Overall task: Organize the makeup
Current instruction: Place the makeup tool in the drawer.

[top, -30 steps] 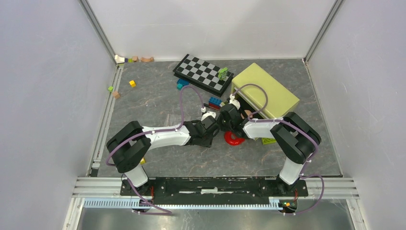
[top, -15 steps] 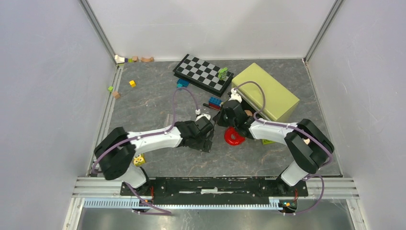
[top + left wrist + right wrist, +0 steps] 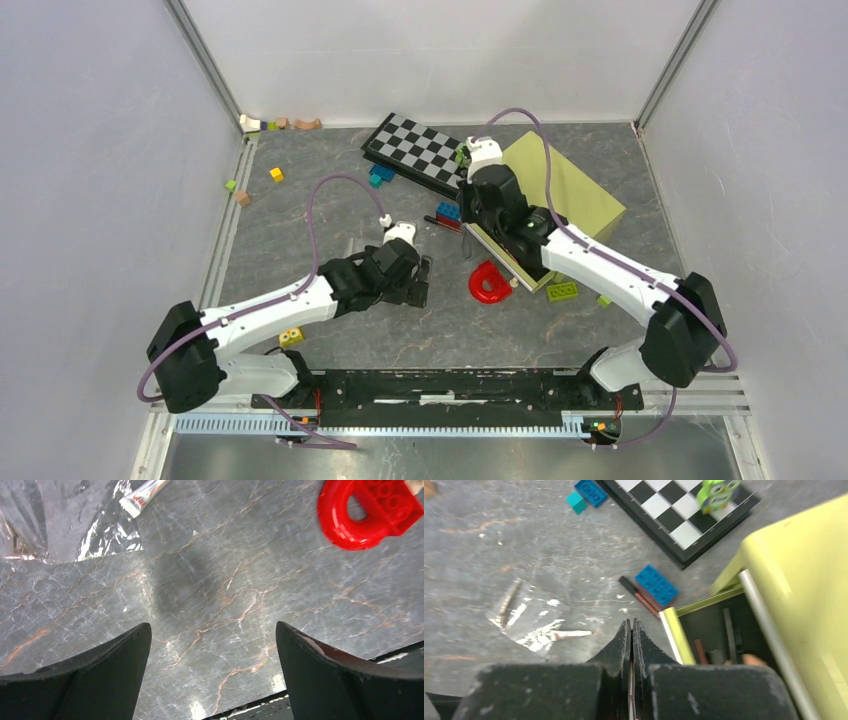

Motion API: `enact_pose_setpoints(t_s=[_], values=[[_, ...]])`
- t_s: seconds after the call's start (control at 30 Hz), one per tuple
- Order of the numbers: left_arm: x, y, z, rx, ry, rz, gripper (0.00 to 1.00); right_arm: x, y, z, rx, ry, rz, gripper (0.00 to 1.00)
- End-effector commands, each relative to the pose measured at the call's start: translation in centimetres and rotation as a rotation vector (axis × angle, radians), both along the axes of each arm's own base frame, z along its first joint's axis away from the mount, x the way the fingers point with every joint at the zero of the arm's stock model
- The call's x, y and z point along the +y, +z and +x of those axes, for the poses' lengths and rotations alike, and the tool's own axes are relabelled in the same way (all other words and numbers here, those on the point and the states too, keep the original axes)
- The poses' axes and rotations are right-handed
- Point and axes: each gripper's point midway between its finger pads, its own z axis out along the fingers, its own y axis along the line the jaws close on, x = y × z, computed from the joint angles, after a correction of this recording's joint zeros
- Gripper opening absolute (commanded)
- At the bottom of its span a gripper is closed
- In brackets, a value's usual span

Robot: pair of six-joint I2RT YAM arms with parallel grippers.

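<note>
The makeup lies scattered. A clear plastic bag [image 3: 524,617] on the floor holds a brown pencil [image 3: 509,602] and a small white tube [image 3: 569,635]. A black and a reddish pencil [image 3: 639,597] lie beside a blue brick [image 3: 656,585]. The open drawer [image 3: 724,630] of the yellow-green box [image 3: 565,190] holds dark brush handles and a peach thing. My right gripper [image 3: 631,622] hangs shut just left of the drawer's corner; only a thin reddish sliver shows in its slit. My left gripper [image 3: 212,625] stands wide open over bare floor, holding nothing, left of the red horseshoe piece [image 3: 330,510].
A chessboard [image 3: 420,150] with a green toy on it lies at the back, close to the box. Coloured bricks are strewn at the far left [image 3: 275,174], by the box [image 3: 561,291] and under my left arm [image 3: 291,337]. The bag [image 3: 60,525] lies ahead and left of my left gripper.
The two grippers were close together beside the red piece. My left gripper has opened wide and risen. My right arm has swung to the far side by the box, still shut.
</note>
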Motion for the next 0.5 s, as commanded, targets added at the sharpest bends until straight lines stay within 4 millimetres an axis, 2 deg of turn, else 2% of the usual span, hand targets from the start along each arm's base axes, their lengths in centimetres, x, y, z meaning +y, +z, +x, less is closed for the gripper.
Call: enact_pose_setpoints(t_s=[0.0, 0.13, 0.3, 0.47], values=[[1.4, -0.6, 0.4, -0.019, 0.052, 0.035, 1.0, -3.9, 2.9, 0.3, -0.102, 0.08, -0.373, 0.0], [1.7, -0.8, 0.5, -0.027, 0.081, 0.024, 1.0, -5.5, 1.8, 0.8, -0.063, 0.128, -0.607, 0.0], [1.8, -1.0, 0.4, -0.019, 0.085, 0.033, 1.0, -8.8, -1.8, 1.7, 0.013, 0.063, -0.883, 0.0], [2.1, -1.1, 0.4, -0.02, 0.092, 0.035, 1.0, -10.0, -4.7, 1.8, 0.047, 0.069, -0.993, 0.0]])
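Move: The open drawer's middle lies about 6 cm back, 8 cm to the right of and some 14 cm below the right hand, which already holds the makeup tool. From that hand, the blue block is about 4 cm left and 1 cm back, the black pen 5 cm left and 4 cm back, and the red toy 4 cm right and 15 cm back, all roughly 20 cm lower. From the left hand the drawer is about 20 cm right, 7 cm ahead and 4 cm below. The makeup tool, still pinched in the shut right fingers, is carried about 7 cm to the right towards the open drawer, first rising a little, then sinking to end some 4 cm lower. Meanwhile the right wrist rolls about 50 degrees, its left side going down, so the fingers no longer slant left. The left hand, wide open, eases a couple of centimetres left and slightly down. ##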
